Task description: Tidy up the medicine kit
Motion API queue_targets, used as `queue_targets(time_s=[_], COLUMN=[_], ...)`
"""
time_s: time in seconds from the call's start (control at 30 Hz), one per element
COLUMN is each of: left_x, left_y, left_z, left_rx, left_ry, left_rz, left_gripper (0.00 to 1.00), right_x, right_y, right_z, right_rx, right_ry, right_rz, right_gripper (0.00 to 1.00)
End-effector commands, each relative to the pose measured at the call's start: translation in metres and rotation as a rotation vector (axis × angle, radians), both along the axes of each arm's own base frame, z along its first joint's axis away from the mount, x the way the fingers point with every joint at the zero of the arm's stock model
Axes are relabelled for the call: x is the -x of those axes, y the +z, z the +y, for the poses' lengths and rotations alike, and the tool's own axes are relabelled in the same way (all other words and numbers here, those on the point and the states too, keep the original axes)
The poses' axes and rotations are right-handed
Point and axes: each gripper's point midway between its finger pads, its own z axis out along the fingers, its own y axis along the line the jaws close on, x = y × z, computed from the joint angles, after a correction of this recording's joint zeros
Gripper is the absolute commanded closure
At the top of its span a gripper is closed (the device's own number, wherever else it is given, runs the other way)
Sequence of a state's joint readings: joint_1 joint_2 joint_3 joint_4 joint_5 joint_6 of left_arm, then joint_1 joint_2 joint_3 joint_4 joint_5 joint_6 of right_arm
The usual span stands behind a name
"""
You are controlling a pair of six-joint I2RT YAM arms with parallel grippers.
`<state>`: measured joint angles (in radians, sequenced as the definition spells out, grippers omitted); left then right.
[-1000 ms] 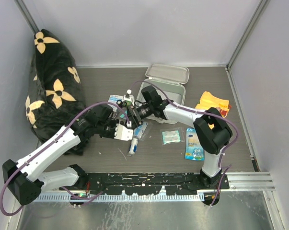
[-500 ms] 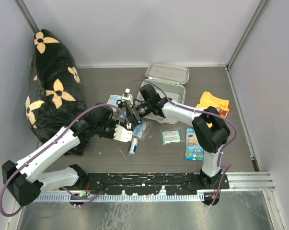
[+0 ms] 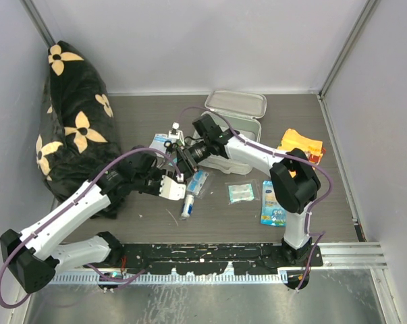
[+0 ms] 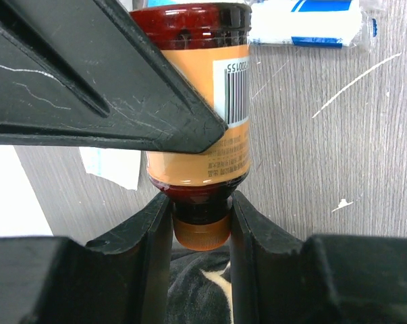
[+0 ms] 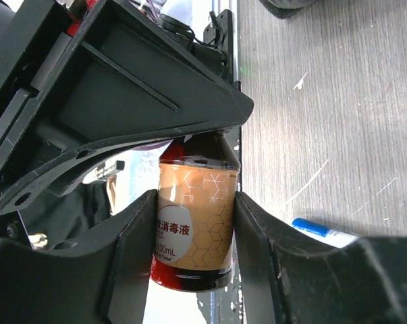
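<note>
An amber disinfectant bottle with an orange label and orange cap hangs above the table between both arms. My left gripper is shut on its neck just above the cap. My right gripper is shut on the bottle's labelled body, with one finger against each side. In the top view the two grippers meet left of centre, the right gripper above the left gripper, and the bottle is mostly hidden there. The medicine kit, a pale case, stands open at the back with its lid raised.
A black flowered cushion fills the left side. On the table lie a white-and-blue tube, a blue packet, a small sachet, a blue-yellow packet and an orange-yellow cloth. More small supplies sit behind the grippers.
My right gripper has shifted slightly left and back and its jaws have narrowed onto the bottle's body. The left gripper has kept its hold on the neck.
</note>
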<state>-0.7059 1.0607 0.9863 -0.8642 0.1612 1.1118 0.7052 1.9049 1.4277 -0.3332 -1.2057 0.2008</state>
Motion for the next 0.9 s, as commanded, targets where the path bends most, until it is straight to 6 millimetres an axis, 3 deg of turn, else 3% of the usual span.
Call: queue_targets(time_s=[0.0, 0.2, 0.33, 0.43, 0.7, 0.87], left_x=[-0.005, -0.013, -0.019, -0.021, -0.034, -0.035], left_y=[0.014, 0.024, 0.030, 0.032, 0.049, 0.054], left_z=[-0.008, -0.007, -0.001, 0.002, 0.013, 0.017], left_rx=[0.077, 0.139, 0.169, 0.185, 0.235, 0.244], left_ry=[0.009, 0.093, 0.148, 0.176, 0.306, 0.323], left_rz=[-0.052, -0.079, -0.108, -0.120, -0.167, -0.184], left_gripper=[0.81, 0.38, 0.02, 0.02, 0.02, 0.02], right_x=[-0.006, -0.026, -0.063, -0.100, -0.197, -0.241], right_y=[0.016, 0.014, 0.017, 0.020, 0.001, -0.022], right_z=[-0.003, -0.017, -0.039, -0.061, -0.128, -0.147], right_rx=[-0.038, -0.033, -0.029, -0.011, 0.132, 0.243], right_ry=[0.031, -0.009, -0.085, -0.144, -0.275, -0.330], right_rz=[-0.114, -0.174, -0.263, -0.363, -0.683, -0.849], right_gripper=[0.59, 0.64, 0.66, 0.66, 0.66, 0.67])
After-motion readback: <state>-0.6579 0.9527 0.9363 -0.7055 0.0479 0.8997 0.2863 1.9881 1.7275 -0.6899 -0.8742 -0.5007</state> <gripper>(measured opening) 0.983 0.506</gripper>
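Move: The right hand already pinches the brown bottle by its body, while the left still grips its neck end. From the right hand, the medicine case's middle lies about 24 cm ahead, 17 to the right and 14 below. The mask packet is roughly 6 cm ahead and 8 right, the white tube some 3 cm back and 5 right, both about 17 lower. From the left hand, the case is about 24 cm ahead and 21 right. Forward and to the right, slow at first and then quick, the right hand carries the brown bottle some 25 cm away from the left gripper to over the case, nearly level, its wrist rolling and swinging clockwise, its grip kept. The left fingers open wide and release the neck end as that hand backs off upward and a little forward, about 4 cm. ##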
